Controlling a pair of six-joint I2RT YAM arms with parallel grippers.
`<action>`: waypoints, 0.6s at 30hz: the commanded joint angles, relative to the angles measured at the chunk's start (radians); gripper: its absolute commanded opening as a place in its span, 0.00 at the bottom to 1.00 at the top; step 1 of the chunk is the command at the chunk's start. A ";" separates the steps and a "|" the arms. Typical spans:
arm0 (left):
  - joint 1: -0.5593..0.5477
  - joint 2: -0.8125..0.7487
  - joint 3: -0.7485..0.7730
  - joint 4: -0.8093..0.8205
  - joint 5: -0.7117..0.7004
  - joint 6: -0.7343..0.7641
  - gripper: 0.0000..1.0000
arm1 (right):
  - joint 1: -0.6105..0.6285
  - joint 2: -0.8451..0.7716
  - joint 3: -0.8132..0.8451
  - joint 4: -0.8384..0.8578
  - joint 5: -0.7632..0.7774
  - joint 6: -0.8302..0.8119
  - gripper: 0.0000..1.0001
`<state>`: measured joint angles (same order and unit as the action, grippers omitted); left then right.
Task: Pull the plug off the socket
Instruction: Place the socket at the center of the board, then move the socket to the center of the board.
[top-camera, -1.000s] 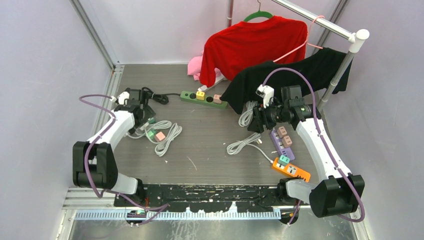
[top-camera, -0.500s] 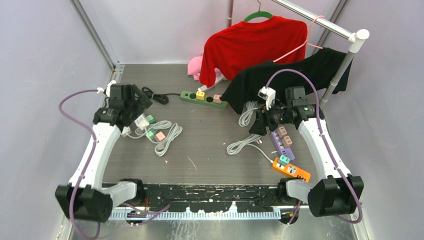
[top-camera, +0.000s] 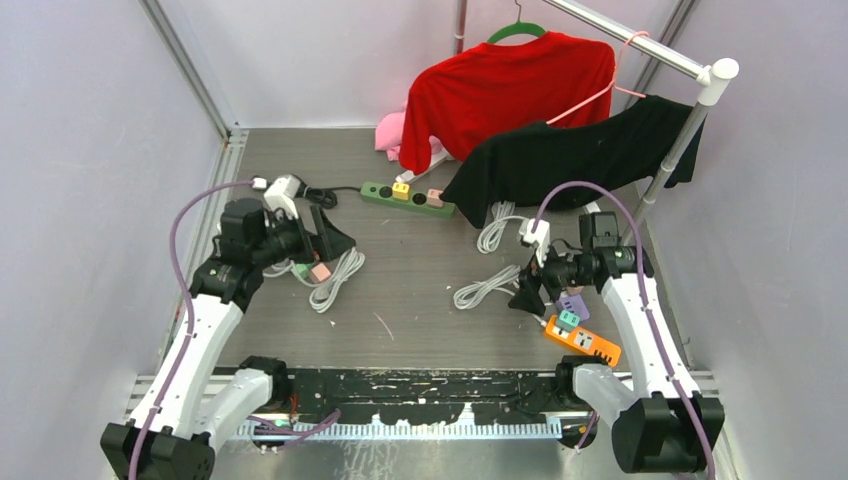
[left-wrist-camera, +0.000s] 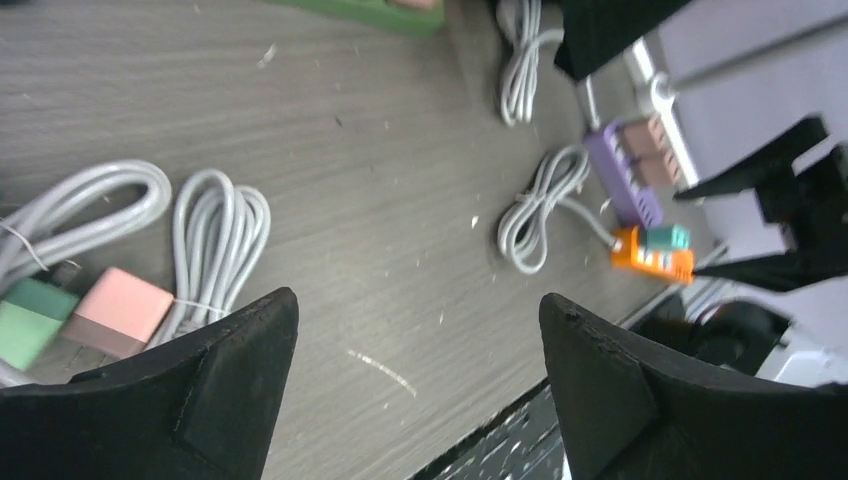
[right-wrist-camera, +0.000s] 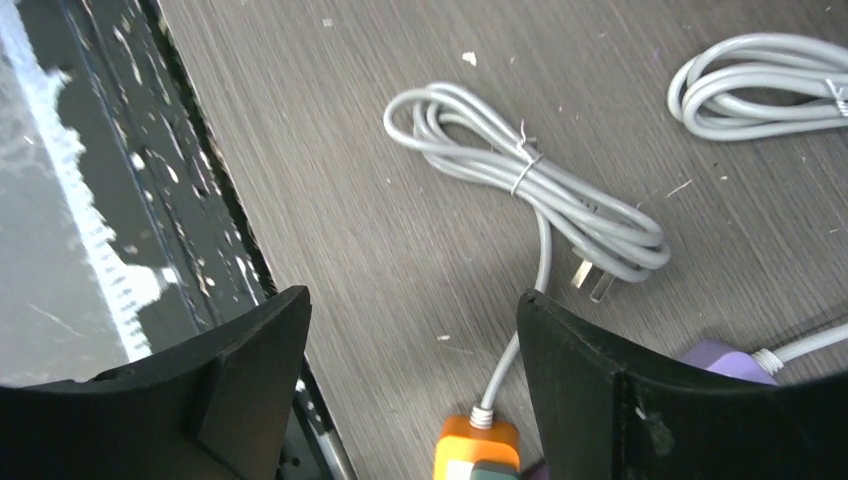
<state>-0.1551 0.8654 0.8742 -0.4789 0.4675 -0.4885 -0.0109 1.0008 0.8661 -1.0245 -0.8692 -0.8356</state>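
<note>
An orange socket strip (top-camera: 582, 340) lies at the near right with a teal plug (top-camera: 568, 320) seated in it. My right gripper (top-camera: 528, 295) hovers open just left of the strip's cord end. In the right wrist view that orange strip (right-wrist-camera: 478, 448) shows at the bottom edge between the spread fingers of the right gripper (right-wrist-camera: 412, 298), which holds nothing. A purple strip (top-camera: 574, 303) lies partly hidden under the right wrist. My left gripper (top-camera: 335, 235) hangs open and empty above the floor (left-wrist-camera: 417, 298), with a pink plug (left-wrist-camera: 118, 313) and a green plug (left-wrist-camera: 30, 320) to its left.
A green strip (top-camera: 405, 197) carrying a yellow and a pink plug lies at the back. Coiled grey cords (top-camera: 487, 288) lie mid-floor, one with bare prongs (right-wrist-camera: 590, 280). White cords (top-camera: 340, 275) lie at the left. Red (top-camera: 510, 90) and black shirts (top-camera: 580, 155) hang on a rack.
The right gripper moved nearer, from over the grey cords to beside the orange strip, and opened wider. The left arm lifted off the left cords and swung right.
</note>
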 joint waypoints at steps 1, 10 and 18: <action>-0.050 -0.019 -0.050 0.031 0.045 0.198 0.89 | -0.008 -0.045 -0.070 0.000 0.072 -0.203 0.81; -0.094 -0.052 -0.086 -0.013 -0.088 0.271 0.89 | 0.049 -0.005 -0.143 0.218 0.241 -0.167 0.81; -0.095 -0.128 -0.105 -0.026 -0.153 0.292 0.88 | 0.203 0.156 -0.101 0.250 0.463 -0.239 0.79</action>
<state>-0.2478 0.7670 0.7715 -0.5133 0.3481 -0.2272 0.1101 1.1221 0.7208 -0.8276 -0.5472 -1.0161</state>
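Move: The purple socket with its two brown plugs lies some 12 cm to the right of the right hand, 5 cm ahead and 12 cm below. The orange socket is about 15 cm right and 6 cm back, and a coiled gray cable lies roughly 4 cm left and 6 cm ahead, both at table height. From the left hand, the purple socket is some 43 cm to the right, 2 cm nearer the base and 20 cm below. The empty right hand sinks about 8 cm towards the purple socket, drifting right some 3 cm and, after a slight draw back, going forward, while its left-pointing fingers tip some 20 degrees farther down and stay wide open. The left hand, also open and empty, drops about 5 cm and eases back 2 cm beside the coiled cables, then lifts a little, rolling its left side up. ##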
